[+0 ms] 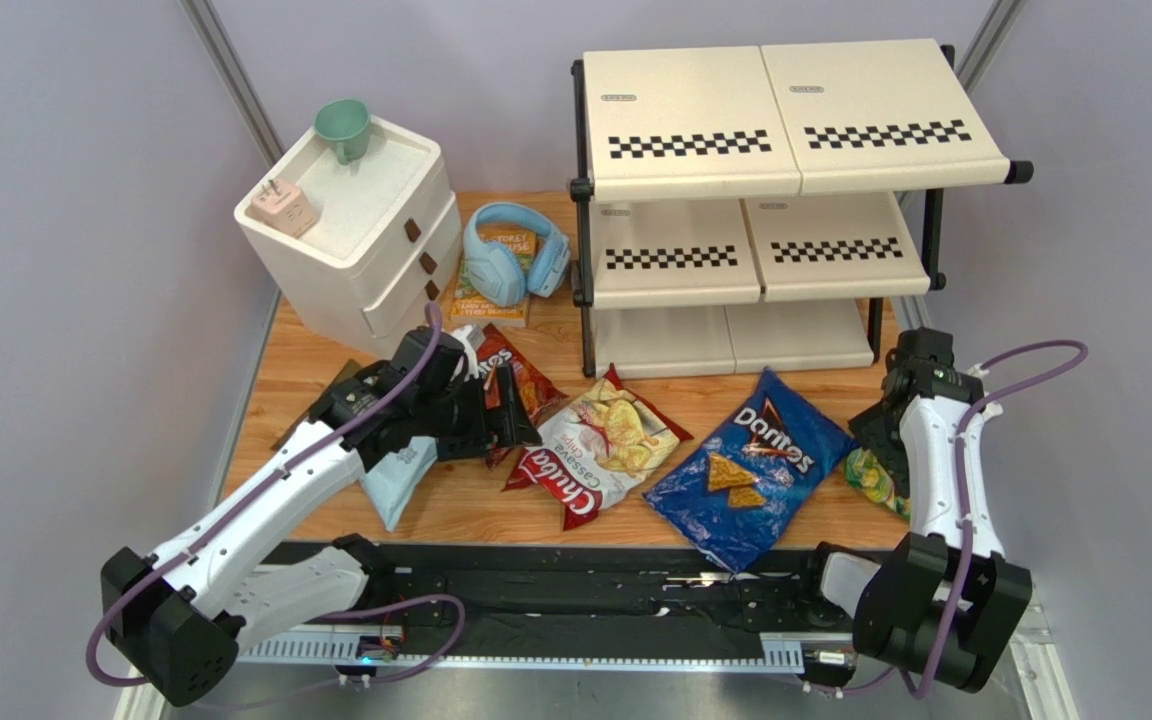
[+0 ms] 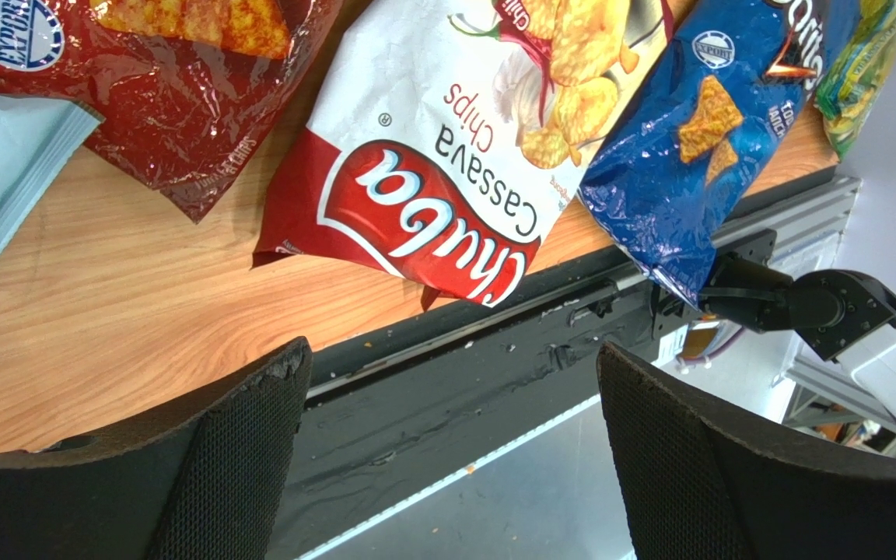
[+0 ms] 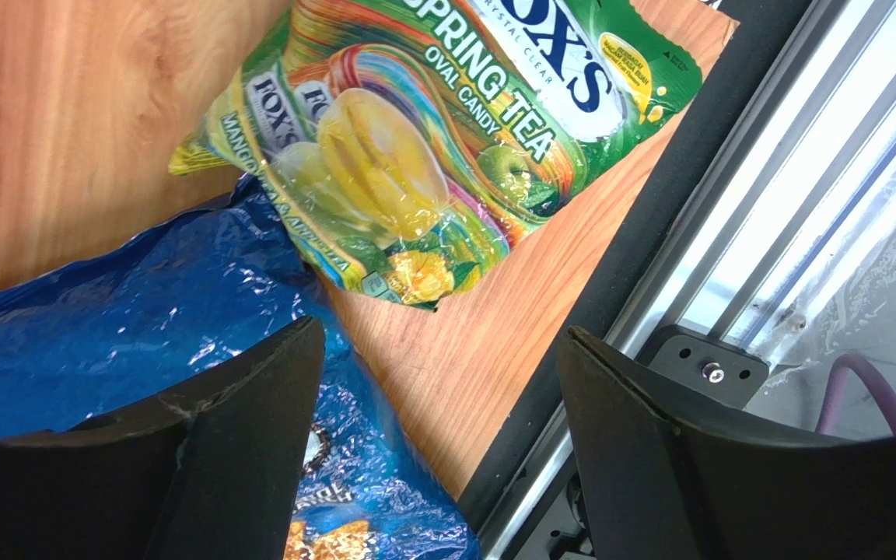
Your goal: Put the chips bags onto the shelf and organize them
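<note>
The cream shelf (image 1: 793,180) stands at the back right, its boards bare. On the wooden table lie a red Doritos bag (image 1: 525,383), a white-and-red cassava bag (image 1: 605,443), a blue Doritos bag (image 1: 748,465), a small green-yellow bag (image 1: 875,480) and a pale-blue bag (image 1: 394,483). My left gripper (image 1: 500,417) hovers open beside the red bag; its fingers (image 2: 242,443) frame only the table's front rail. My right gripper (image 3: 441,350) is open low over the table. The blue bag's edge (image 3: 126,338) lies by its left finger, and the green-yellow bag (image 3: 418,152) sits just beyond the fingertips.
A white three-drawer cabinet (image 1: 349,225) stands at the back left with a green cup (image 1: 343,128) and a pink item (image 1: 285,206) on top. Blue headphones (image 1: 512,248) rest on an orange book (image 1: 485,300). A black rail (image 1: 582,588) runs along the near edge.
</note>
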Action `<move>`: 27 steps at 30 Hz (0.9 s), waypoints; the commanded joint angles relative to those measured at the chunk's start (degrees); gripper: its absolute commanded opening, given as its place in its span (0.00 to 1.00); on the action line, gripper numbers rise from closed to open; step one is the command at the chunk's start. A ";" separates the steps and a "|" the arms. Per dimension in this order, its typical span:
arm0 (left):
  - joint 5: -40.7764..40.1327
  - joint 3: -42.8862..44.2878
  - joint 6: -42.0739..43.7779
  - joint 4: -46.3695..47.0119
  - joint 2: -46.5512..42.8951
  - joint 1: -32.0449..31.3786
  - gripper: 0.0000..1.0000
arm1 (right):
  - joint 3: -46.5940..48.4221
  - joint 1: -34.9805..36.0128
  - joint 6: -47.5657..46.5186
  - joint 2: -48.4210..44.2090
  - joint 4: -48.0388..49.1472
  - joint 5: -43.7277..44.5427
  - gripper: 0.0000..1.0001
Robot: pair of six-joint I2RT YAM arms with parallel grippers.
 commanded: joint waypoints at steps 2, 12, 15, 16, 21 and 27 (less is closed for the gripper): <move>2.49 -2.07 -0.56 3.97 -1.79 1.27 0.96 | -0.80 -0.64 0.24 4.04 1.68 1.00 0.77; 4.17 -3.74 1.11 3.45 -1.53 4.18 0.95 | -0.80 -0.81 0.23 12.21 5.81 -1.19 0.78; 3.82 -3.04 1.63 2.75 -1.27 4.18 0.95 | -1.85 -0.90 1.02 12.22 7.21 -1.98 0.76; 3.73 -3.04 1.81 2.66 -1.44 4.18 0.95 | -2.82 -0.90 1.03 12.39 7.65 -2.25 0.75; 4.08 -3.57 1.64 2.74 -1.27 4.18 0.95 | -5.19 -0.81 1.29 14.06 10.38 -1.99 0.64; 4.17 -3.48 1.90 2.13 -1.27 4.18 0.95 | -7.83 -0.99 1.12 13.98 11.00 -3.21 0.25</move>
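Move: The green Fox's candy bag lies just below the right hand, its middle about 7 cm down, some 4 cm to the right and 2 cm ahead. The blue Doritos bag's middle is about 17 cm to the right hand's left and 1 cm ahead of it, and the foot of the shelf's near right post stands roughly 20 cm ahead, 1 cm left. For the left hand, the candy bag is some 53 cm to its right, 1 cm ahead and 15 cm lower. The right hand's fingertips come onto the near left corner of the green candy bag and begin to pinch it, after sinking almost straight down by about 7 cm. On the way the wrist tips some 10 degrees, fingertips back towards the base; the fingers stay wide until late in the descent, then close to about half their former gap. ##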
